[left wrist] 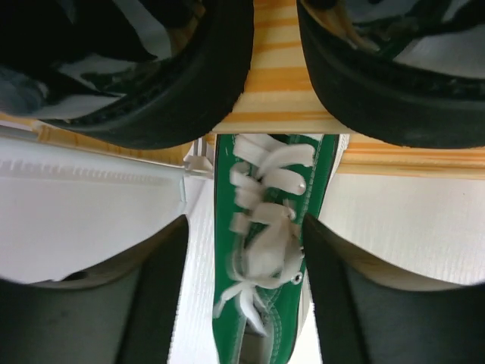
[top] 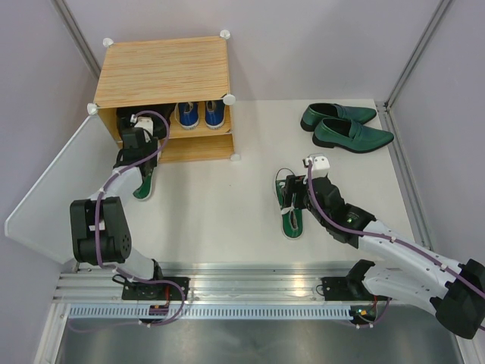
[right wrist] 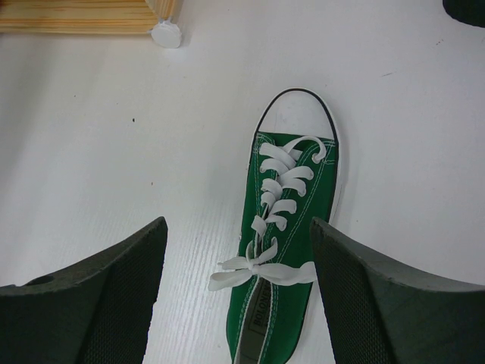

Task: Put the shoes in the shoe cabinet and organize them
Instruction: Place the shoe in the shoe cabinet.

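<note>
One green sneaker (left wrist: 265, 227) with white laces lies on the table in front of the shoe cabinet (top: 163, 72), its toe hidden under the shelf edge. My left gripper (left wrist: 246, 296) (top: 145, 159) is open and straddles it: the right finger stands close to its side, and a gap shows at the left finger. Two black boots (left wrist: 174, 98) stand on the shelf just above. The other green sneaker (right wrist: 284, 250) (top: 290, 216) lies mid-table between the fingers of my open right gripper (right wrist: 239, 296) (top: 292, 199), nearer the right finger. Blue sneakers (top: 200, 114) sit in the cabinet.
The dark-green loafers (top: 345, 125) lie side by side at the back right of the table. The cabinet's frosted white door panel (top: 49, 186) lies swung open to the left, beside my left arm. A white corner connector (right wrist: 166, 34) marks the cabinet's front right foot.
</note>
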Robot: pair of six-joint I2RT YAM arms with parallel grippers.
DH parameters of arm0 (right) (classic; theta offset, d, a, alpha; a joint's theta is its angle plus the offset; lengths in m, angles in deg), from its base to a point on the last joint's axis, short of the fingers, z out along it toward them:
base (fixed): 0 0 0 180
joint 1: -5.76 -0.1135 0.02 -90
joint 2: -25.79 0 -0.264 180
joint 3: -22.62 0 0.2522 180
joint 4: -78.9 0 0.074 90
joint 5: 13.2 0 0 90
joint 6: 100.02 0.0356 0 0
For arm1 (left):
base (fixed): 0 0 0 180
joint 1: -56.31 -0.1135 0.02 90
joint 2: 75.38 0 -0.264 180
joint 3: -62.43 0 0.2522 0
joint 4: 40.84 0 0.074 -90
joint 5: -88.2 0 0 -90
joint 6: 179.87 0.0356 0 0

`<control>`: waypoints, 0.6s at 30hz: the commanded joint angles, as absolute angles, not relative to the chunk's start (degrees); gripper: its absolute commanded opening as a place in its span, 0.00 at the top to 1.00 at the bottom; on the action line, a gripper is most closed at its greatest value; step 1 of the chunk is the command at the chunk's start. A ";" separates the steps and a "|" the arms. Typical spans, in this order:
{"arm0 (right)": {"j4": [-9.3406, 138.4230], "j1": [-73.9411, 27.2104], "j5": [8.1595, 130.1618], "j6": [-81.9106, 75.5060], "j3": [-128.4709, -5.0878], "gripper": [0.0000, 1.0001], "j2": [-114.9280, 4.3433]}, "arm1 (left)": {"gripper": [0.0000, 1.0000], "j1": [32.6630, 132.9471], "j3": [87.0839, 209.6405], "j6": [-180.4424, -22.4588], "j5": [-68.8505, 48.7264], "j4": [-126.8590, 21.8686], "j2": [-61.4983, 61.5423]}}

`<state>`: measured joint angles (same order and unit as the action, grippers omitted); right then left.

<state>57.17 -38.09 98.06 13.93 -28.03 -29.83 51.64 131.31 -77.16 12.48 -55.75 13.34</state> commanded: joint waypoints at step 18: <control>58.81 -37.92 96.05 13.71 -27.97 0.21 -26.86 | 0.04 50.25 122.34 -88.46 8.75 -67.34 -2.52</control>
<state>57.32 -38.09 96.92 13.77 -28.03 -28.78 51.29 125.14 -85.23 9.44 -62.46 -2.28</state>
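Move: Just below and behind the left hand lies the green shoe, its middle about 4 cm back and 5 cm down, with the toe under the cabinet's upper shelf. On that shelf, some 8 cm ahead of the hand and 6 cm above it, stand the left black shoe 5 cm to the left and the right black shoe 4 cm to the right. From the right hand, this green shoe is some 47 cm left, 11 cm ahead and 10 cm down. Opening from a bit over half to nearly full width, the left fingers spread clear of the green shoe's laces while the hand stays almost still; it then draws back out of the cabinet front about 5 cm, rising some 3 to 4 cm and easing slightly right. The wrist tips about 10 degrees, fingertips up a little and left side dipping. ##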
